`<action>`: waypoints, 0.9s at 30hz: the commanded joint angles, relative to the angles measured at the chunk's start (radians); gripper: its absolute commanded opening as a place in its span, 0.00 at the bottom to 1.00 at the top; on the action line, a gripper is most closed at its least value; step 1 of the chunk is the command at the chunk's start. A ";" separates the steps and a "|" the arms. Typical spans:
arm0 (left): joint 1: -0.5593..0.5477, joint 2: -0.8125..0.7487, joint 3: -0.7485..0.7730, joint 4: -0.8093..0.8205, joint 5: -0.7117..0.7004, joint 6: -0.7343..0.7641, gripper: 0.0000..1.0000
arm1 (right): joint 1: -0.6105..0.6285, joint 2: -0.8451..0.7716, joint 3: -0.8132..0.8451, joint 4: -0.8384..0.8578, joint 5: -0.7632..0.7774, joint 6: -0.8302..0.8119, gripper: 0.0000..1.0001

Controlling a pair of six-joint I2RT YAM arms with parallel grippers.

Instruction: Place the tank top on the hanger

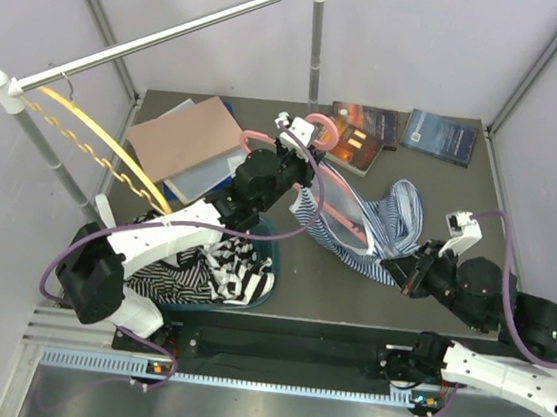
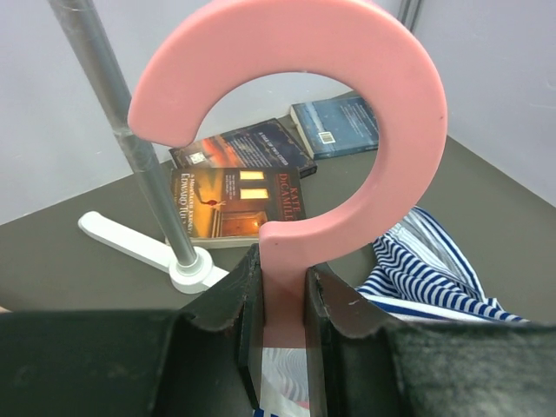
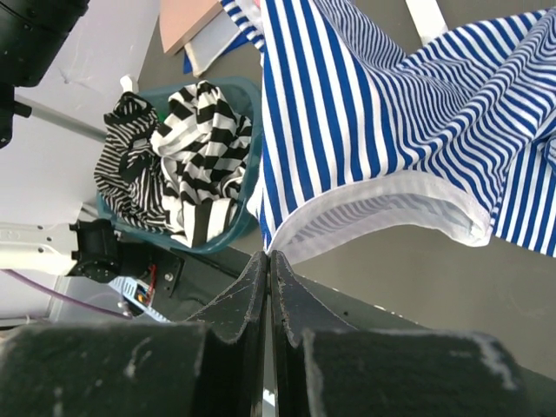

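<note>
The pink hanger (image 1: pixel 319 133) is held up over the middle of the table, and my left gripper (image 1: pixel 293 155) is shut on its neck. In the left wrist view the hook (image 2: pixel 365 104) curves above the fingers (image 2: pixel 230 304), which clamp the neck just below it. The blue-and-white striped tank top (image 1: pixel 362 223) hangs from the hanger's arm down to the right. My right gripper (image 1: pixel 389 269) is shut on its white hem; in the right wrist view the closed fingertips (image 3: pixel 258 282) pinch the hem's edge below the striped cloth (image 3: pixel 365 113).
A teal basket (image 1: pixel 275 258) with black-and-white striped garments (image 1: pixel 206 271) sits front left. A yellow hanger (image 1: pixel 94 147) hangs on the clothes rail (image 1: pixel 178 31), whose post (image 1: pixel 318 42) stands at the back. Books (image 1: pixel 362 138) and a tan folder (image 1: pixel 186 138) lie behind.
</note>
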 commanded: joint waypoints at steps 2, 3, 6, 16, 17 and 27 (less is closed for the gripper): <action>-0.008 -0.024 -0.007 0.082 0.065 -0.036 0.00 | 0.005 0.042 0.049 0.057 0.066 -0.088 0.00; -0.008 -0.026 -0.007 0.076 0.091 -0.042 0.00 | 0.005 0.064 0.069 0.055 0.081 -0.105 0.00; -0.008 -0.044 -0.016 0.053 0.137 -0.062 0.00 | 0.005 0.111 0.112 0.051 0.138 -0.168 0.00; -0.008 -0.144 -0.074 0.013 0.206 -0.068 0.00 | 0.001 0.133 0.184 -0.015 0.224 -0.230 0.00; -0.008 -0.147 -0.077 0.014 0.215 -0.074 0.00 | 0.001 0.127 0.180 -0.012 0.225 -0.227 0.00; -0.008 -0.100 -0.059 0.074 0.257 -0.161 0.00 | -0.002 0.199 0.126 0.112 0.149 -0.262 0.00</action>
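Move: My left hand holds the pink hanger just under the hook. The tank top's white-trimmed edge, pinched in my right hand, is about 22 cm back and 22 cm right of it, 3 cm lower; the rack's foot is about 16 cm ahead and 2 cm right, 28 cm down. From my right hand, the hanger's near shoulder end is roughly 9 cm ahead, 8 cm left and 6 cm lower; the cloth's loose heap is about 20 cm ahead, 2 cm right, 25 cm down. I close the gap from both sides: my left hand draws the hanger back about 5 cm, slightly right, towards the pinched edge and swings it clockwise. My right hand, still pinching that edge, goes forward and up about 3 cm each towards the hanger's shoulder end, rolling some 15 degrees, left side down. Both grips stay shut. ##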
